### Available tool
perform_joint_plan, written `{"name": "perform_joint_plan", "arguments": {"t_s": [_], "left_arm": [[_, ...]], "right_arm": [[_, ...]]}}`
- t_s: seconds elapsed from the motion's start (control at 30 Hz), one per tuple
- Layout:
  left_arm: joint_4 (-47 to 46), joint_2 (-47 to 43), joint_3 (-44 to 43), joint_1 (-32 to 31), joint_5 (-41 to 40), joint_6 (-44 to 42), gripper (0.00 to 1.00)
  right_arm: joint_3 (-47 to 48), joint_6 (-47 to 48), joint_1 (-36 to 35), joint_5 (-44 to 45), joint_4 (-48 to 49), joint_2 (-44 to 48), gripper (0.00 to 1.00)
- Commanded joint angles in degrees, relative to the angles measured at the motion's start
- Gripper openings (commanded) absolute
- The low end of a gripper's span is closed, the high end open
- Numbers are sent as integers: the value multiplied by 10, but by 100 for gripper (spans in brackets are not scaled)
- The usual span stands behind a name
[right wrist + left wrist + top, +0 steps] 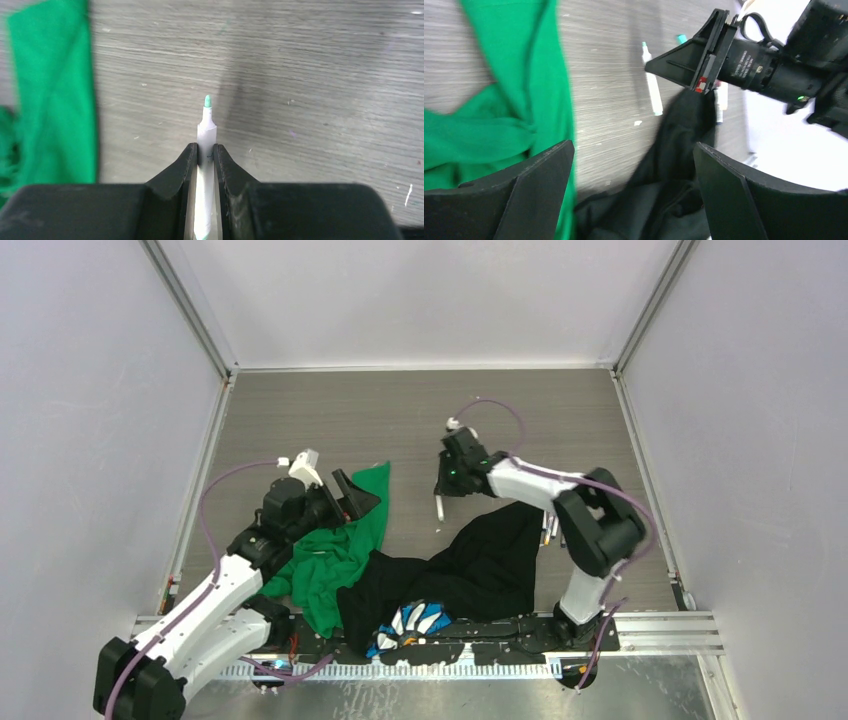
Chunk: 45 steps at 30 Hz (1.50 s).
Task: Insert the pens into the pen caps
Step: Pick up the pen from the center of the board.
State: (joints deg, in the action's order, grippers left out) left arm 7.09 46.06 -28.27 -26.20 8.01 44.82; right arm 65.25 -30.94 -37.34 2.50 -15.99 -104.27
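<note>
My right gripper (205, 148) is shut on a white pen (207, 131) whose teal tip points away from the wrist, low over the wooden table. From above, that pen (437, 506) sticks out below the right gripper (442, 488) near the table's middle. The left wrist view shows the same pen (653, 92) at the tip of the right gripper (650, 64), with a small teal pen cap (681, 38) lying on the table beyond it. My left gripper (633, 145) is open and holds nothing. It hovers over the edge of a green cloth (340, 545), left of the right gripper.
A black cloth (485, 560) lies crumpled between the arms, with a blue, white and black patterned piece (412, 621) at its near edge. More white pens (548, 528) lie by the right arm's elbow. Grey walls (90, 390) enclose the table on three sides.
</note>
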Motion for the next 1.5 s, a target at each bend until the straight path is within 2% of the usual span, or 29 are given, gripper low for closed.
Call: {"name": "perform_joint_plan", "arguments": {"t_s": [0.0,0.17,0.23,0.37,0.5,0.57,0.63,0.8,0.97,1.3,1.47], "left_arm": [[-206,4,5,-9,87,82,92],[-272,38,-1,-33,120,97,88],[-284,58,-16,-46,134,95,88],[-304,88,-37,-67,149,97,80],[-309,102,-52,-77,148,97,70],[-310,102,-52,-77,137,100,61],[-312,98,-51,-77,127,106,56],[-319,97,-59,-78,112,111,52],[-333,100,-66,-78,102,116,44],[-321,94,-68,-77,103,120,3],[-273,81,-77,-77,113,93,0]], "right_arm": [[-105,-93,33,-177,241,141,1],[-206,-219,39,-257,473,211,1],[-238,-271,39,-272,572,220,1],[-270,-345,36,-286,735,216,1],[-274,-385,30,-299,827,201,1],[-274,-397,26,-301,857,196,1],[-272,-401,20,-303,866,195,1],[-268,-372,1,-299,843,208,1],[-268,-358,-14,-294,829,218,1],[-288,-315,-29,-258,786,257,1],[-287,-243,-28,-227,678,305,1]]}}
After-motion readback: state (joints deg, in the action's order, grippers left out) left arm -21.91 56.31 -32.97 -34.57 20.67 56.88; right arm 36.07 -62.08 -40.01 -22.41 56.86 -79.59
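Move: The white pen, still pinched in the right gripper just above the board, lies about 7 cm ahead of the left hand, 16 cm to its right and 13 cm lower. The green cloth spreads below the left hand, its middle some 3 cm back and 4 cm left; the black cloth's middle is about 10 cm back and 19 cm right. From the right hand, the open left gripper is some 9 cm back, 17 cm left and 12 cm higher. The pen is carried steeply up, about 24 cm, and some 8 cm back and 7 cm left in the right hand, which rolls about 70 degrees until its fingers point left and roughly level, then nearly stops. The left hand swings some 10 cm right, then rises about 10 cm overall, tilting its fingers nearer level, and closes them to pinch the pen's lower half below the right fingers. ##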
